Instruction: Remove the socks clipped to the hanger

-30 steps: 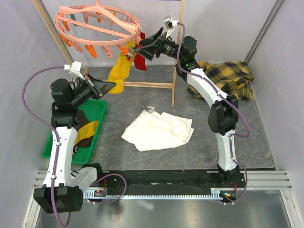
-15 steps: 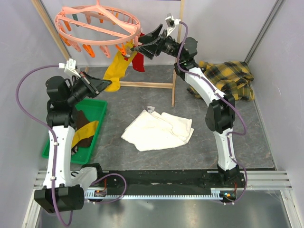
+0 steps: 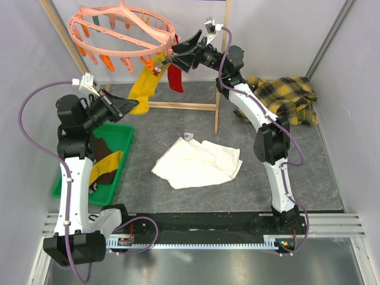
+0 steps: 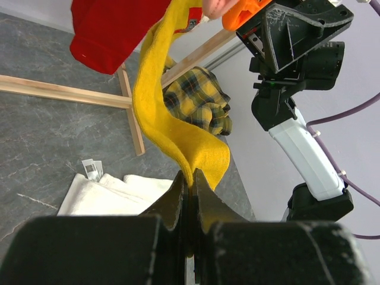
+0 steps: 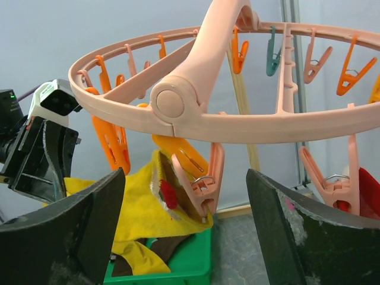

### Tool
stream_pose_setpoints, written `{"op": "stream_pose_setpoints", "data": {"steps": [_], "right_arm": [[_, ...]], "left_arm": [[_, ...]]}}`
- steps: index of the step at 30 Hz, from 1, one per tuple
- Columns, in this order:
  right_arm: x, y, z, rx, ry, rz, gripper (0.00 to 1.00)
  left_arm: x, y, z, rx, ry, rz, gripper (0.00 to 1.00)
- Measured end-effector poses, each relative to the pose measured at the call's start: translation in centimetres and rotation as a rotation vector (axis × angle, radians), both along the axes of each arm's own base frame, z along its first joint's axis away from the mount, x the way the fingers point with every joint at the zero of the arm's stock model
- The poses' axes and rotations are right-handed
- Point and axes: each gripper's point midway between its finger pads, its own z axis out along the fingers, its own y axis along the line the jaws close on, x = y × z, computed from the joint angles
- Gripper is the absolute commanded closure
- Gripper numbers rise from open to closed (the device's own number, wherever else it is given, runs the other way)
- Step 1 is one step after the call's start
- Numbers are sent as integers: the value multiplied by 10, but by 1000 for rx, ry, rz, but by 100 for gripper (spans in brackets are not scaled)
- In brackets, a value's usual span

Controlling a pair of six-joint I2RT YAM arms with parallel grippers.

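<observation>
The round pink hanger point(image 3: 122, 27) hangs at the back left with many pink and orange clips. A mustard yellow sock point(image 3: 148, 83) and a red sock point(image 3: 174, 77) dangle from its right side. My left gripper point(image 3: 138, 107) is shut on the yellow sock's lower end point(image 4: 178, 124), the fabric pinched between its fingertips point(image 4: 190, 176). My right gripper point(image 3: 172, 57) stands open at the ring's edge. Its fingers straddle the pink clip point(image 5: 202, 184) that holds the yellow sock's cuff point(image 5: 136, 208), without touching it. The red sock point(image 4: 113, 29) hangs beside the yellow one.
A green tray point(image 3: 122, 138) at the left holds a dark brown sock point(image 3: 104, 172) and a yellow one. A white towel point(image 3: 199, 161) lies mid-table and a plaid shirt point(image 3: 285, 98) at the right. The wooden frame rack point(image 3: 178, 107) stands behind.
My left arm has shifted only slightly to the left with the yellow sock's end still in its jaws. My right gripper has edged up to the clip, and the hanger has swung a little.
</observation>
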Motion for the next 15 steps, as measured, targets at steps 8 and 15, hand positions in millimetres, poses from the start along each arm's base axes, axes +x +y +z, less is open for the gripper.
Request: {"op": "stream_pose_setpoints", "data": {"steps": [8, 15], "right_arm": [[2, 1, 6, 7, -21, -19, 35], [7, 6, 4, 25, -25, -20, 89]], "left_arm": [[0, 0, 0, 0, 2, 0, 98], [0, 0, 0, 0, 3, 0, 98]]}}
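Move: The pink clip holding the yellow sock's cuff sits between my open right fingertips, about 1 cm farther forward, left and up. From that hand, the cuff hangs some 3 cm left, 1 cm back and 3 below; an orange clip is about 4 cm left and 1 back, level in height. The red sock hangs 7 cm ahead, neither left nor right, about 6 lower. From my left hand the pink clip lies roughly 15 cm ahead, 12 right and 7 up. I shut my right fingers from nearly wide open to about a third, pinching together the handles of the pink clip, while that hand creeps about 1 cm forward and to the left without any real turn of the wrist. My left hand stays where it is and keeps the sock's other end pinched. ##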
